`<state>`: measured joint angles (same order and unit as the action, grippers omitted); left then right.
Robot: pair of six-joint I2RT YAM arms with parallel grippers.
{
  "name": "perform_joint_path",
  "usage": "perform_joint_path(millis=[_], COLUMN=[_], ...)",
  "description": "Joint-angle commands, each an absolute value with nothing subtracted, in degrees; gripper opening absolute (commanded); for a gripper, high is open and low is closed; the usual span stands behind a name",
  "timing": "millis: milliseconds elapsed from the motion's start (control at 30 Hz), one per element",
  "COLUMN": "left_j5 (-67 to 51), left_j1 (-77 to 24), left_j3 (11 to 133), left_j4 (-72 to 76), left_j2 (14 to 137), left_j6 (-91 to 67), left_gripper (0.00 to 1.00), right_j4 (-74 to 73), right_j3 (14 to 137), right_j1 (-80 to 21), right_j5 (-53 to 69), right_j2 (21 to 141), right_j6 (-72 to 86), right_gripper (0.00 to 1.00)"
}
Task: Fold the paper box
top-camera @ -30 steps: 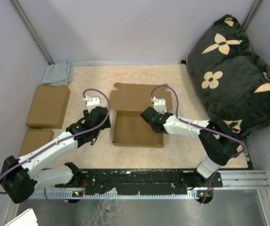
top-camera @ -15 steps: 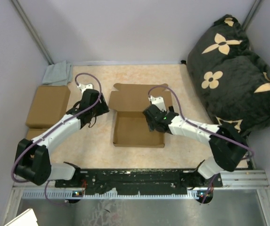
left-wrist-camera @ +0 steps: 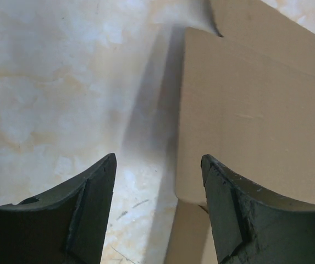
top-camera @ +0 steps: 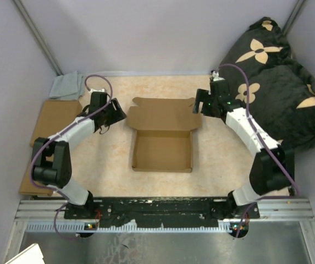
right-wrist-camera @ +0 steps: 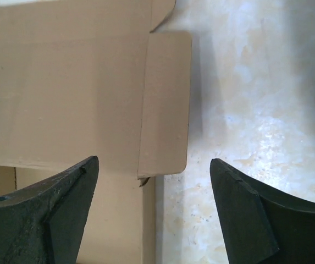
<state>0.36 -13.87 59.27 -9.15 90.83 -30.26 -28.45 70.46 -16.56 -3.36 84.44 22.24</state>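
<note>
The paper box (top-camera: 161, 151) is a shallow brown cardboard tray in the middle of the table, with its lid (top-camera: 162, 114) lying open and flat behind it. My left gripper (top-camera: 116, 113) hovers open at the lid's left edge; in the left wrist view the gripper (left-wrist-camera: 158, 158) straddles the edge of the lid (left-wrist-camera: 245, 110) with nothing held. My right gripper (top-camera: 198, 105) is open at the lid's right side. In the right wrist view the gripper (right-wrist-camera: 154, 160) frames the lid's small side flap (right-wrist-camera: 165, 104), apart from both fingers.
Flat closed brown boxes (top-camera: 55, 124) lie stacked along the left wall, with a grey cloth (top-camera: 67, 86) behind them. A big black pillow with tan flowers (top-camera: 272, 82) fills the right back corner, close to my right arm. Walls bound the back and sides.
My right gripper has left the box tray, opened, and swung back and right to the lid's right flap. The left gripper has moved farther back beside the lid's left edge.
</note>
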Motion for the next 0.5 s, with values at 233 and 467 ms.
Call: perform_joint_path(millis=[233, 467], left_j5=[-21.83, -22.51], left_j1=[-8.41, -8.17], left_j3=[70.95, 70.49], left_j4=[-12.91, -11.80], left_j2=[101.70, 103.82], left_j6=[-27.19, -25.50], left_gripper=[0.67, 0.67], right_j4=[-27.16, -26.37], right_j3=[75.09, 75.56], right_j1=[-10.87, -8.83], right_j5=[10.56, 12.85], right_j2=[96.73, 98.50], right_j6=[21.93, 21.47], right_gripper=[0.80, 0.80])
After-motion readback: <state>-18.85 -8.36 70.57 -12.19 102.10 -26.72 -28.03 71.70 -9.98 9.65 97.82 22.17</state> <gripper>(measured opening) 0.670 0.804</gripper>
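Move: The open lid lies beyond the box tray. Its left side flap is about 5 cm to the left hand's right, 1 cm ahead and 8 cm below; its right side flap is almost under the right hand, 1 cm ahead, 1 cm to its right and 14 cm below. Counted from the right hand, the tray's middle is some 13 cm back, 13 cm left and 15 cm below, and the lid's far tuck flap about 7 cm ahead, 13 cm left. Towards the lid's right side flap the right hand sinks about 8 cm, tipping its still-open fingers some 15 degrees further down. The left hand dips 3 cm and comes nearly all the way back up while easing about 3 cm forward and a little right over the left side flap, its left side dropping and the hand turning clockwise about 10 degrees, fingers open. Neither hand visibly touches the cardboard. ##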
